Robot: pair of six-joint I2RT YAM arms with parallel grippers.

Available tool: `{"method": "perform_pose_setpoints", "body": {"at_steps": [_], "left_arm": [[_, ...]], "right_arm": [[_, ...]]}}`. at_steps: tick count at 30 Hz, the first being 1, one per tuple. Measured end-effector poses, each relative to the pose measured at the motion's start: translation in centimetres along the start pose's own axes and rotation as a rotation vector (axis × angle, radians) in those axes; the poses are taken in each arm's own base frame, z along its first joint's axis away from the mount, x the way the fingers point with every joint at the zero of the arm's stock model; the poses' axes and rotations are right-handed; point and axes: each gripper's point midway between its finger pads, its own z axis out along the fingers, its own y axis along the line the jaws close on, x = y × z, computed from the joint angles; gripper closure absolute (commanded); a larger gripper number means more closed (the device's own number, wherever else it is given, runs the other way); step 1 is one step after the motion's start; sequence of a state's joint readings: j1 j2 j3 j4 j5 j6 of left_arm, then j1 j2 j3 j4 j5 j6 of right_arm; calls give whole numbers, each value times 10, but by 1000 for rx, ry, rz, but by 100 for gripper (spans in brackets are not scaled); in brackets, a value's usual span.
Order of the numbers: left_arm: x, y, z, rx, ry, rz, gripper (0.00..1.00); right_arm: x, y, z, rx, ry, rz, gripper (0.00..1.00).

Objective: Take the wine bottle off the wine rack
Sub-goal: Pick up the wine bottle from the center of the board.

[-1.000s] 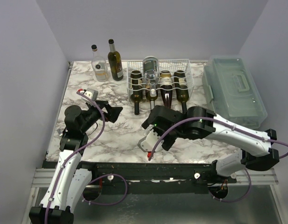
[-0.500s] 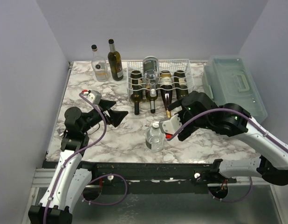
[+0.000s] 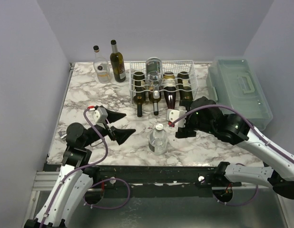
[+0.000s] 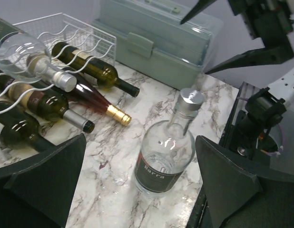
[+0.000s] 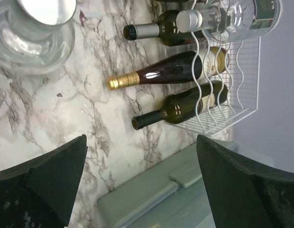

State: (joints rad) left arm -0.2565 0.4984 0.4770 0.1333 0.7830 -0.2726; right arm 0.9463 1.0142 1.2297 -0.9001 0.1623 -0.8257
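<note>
The white wire wine rack [image 3: 191,78] stands at the back middle, with dark wine bottles [image 3: 171,92] lying in its lower cradles and a clear one [image 3: 153,67] on top. In front of it a clear silver-capped bottle [image 3: 158,139] stands upright on the marble. My right gripper [image 3: 185,118] points down between that bottle and the rack, open and empty; its view shows the green bottle [image 5: 185,107] and the gold-foiled one [image 5: 161,73] sticking out of the rack [image 5: 232,95]. My left gripper [image 3: 129,124] is open and faces the clear bottle [image 4: 166,152], which stands just beyond its fingertips.
A translucent green-grey box [image 3: 240,90] with a handle fills the right side. A clear bottle [image 3: 101,66] and a dark green bottle [image 3: 118,61] stand upright at the back left. The table's near edge runs just in front of the standing clear bottle.
My right gripper drew back right from the clear bottle toward the rack. My left gripper swung right and nearer, toward that bottle.
</note>
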Motion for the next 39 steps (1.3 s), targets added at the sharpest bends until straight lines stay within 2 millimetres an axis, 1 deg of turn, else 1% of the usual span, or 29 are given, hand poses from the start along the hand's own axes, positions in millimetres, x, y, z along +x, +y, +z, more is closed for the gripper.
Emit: {"method": "perform_pose_setpoints", "body": {"at_steps": [4,7,10,12,14,15,16,17,19,22,24,28,30,36,39], "left_arm": [[9,-20,-4,57,-11,11,1],[12,-29,-5,84,-18,18,1],[14,-36,-5,96,-26,23,1],[16,-39,-3,100,-25,21,1],[19,-44,0,109,-19,19,1],[21,-46,2,114,-16,19,1],[22,-49,3,122,-11,19,1],[26,-53,6,129,-1,19,1],[36,-60,11,139,34,14,1],[50,-67,16,142,90,18,1],[54,-70,18,138,106,28,1],[59,-75,20,118,120,48,1],[61,-76,20,108,127,55,1],[68,-83,21,110,146,76,1],[67,-86,22,118,149,94,1]], "right_arm": [[5,-3,20,-2,26,166,1],[24,-14,39,-10,70,348,0],[45,-25,54,0,87,503,0],[54,-30,59,17,66,594,1],[59,-33,62,30,13,688,1],[61,-33,63,33,-16,733,0],[61,-27,68,17,-62,792,0],[63,-29,65,31,-71,810,1],[65,-26,68,37,-121,875,1],[63,-13,75,8,-172,945,0],[63,-6,80,-22,-201,987,1],[73,-3,82,-42,-232,1058,1],[73,-2,82,-54,-249,1062,1],[64,5,78,-96,-302,1029,1],[62,6,76,-102,-314,1013,1]]}}
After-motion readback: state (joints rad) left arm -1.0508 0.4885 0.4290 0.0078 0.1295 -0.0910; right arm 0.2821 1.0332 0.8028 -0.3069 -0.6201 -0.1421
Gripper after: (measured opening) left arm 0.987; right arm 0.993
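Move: The clear bottle I go for stands upright near the board's front edge, about 14 cm to the right of my left hand, some 5 cm back, its middle about 7 cm lower. Two bottles lie in the rack beyond it: the gold-necked one about 23 cm ahead of my left hand and 19 cm to its right, the silver-necked one about 25 cm ahead and 12 cm right. From my right hand the clear bottle is roughly 8 cm back and 11 cm left. I bring my left hand, wide open, in on the clear bottle from its left, some 7 cm back towards me and as far right, sinking about 5 cm. Meanwhile my empty right hand clears away from the bottle, forward and down about 8 cm beside the gold neck, easing back slightly at the end and rolling some 60 degrees about its own fingers. ##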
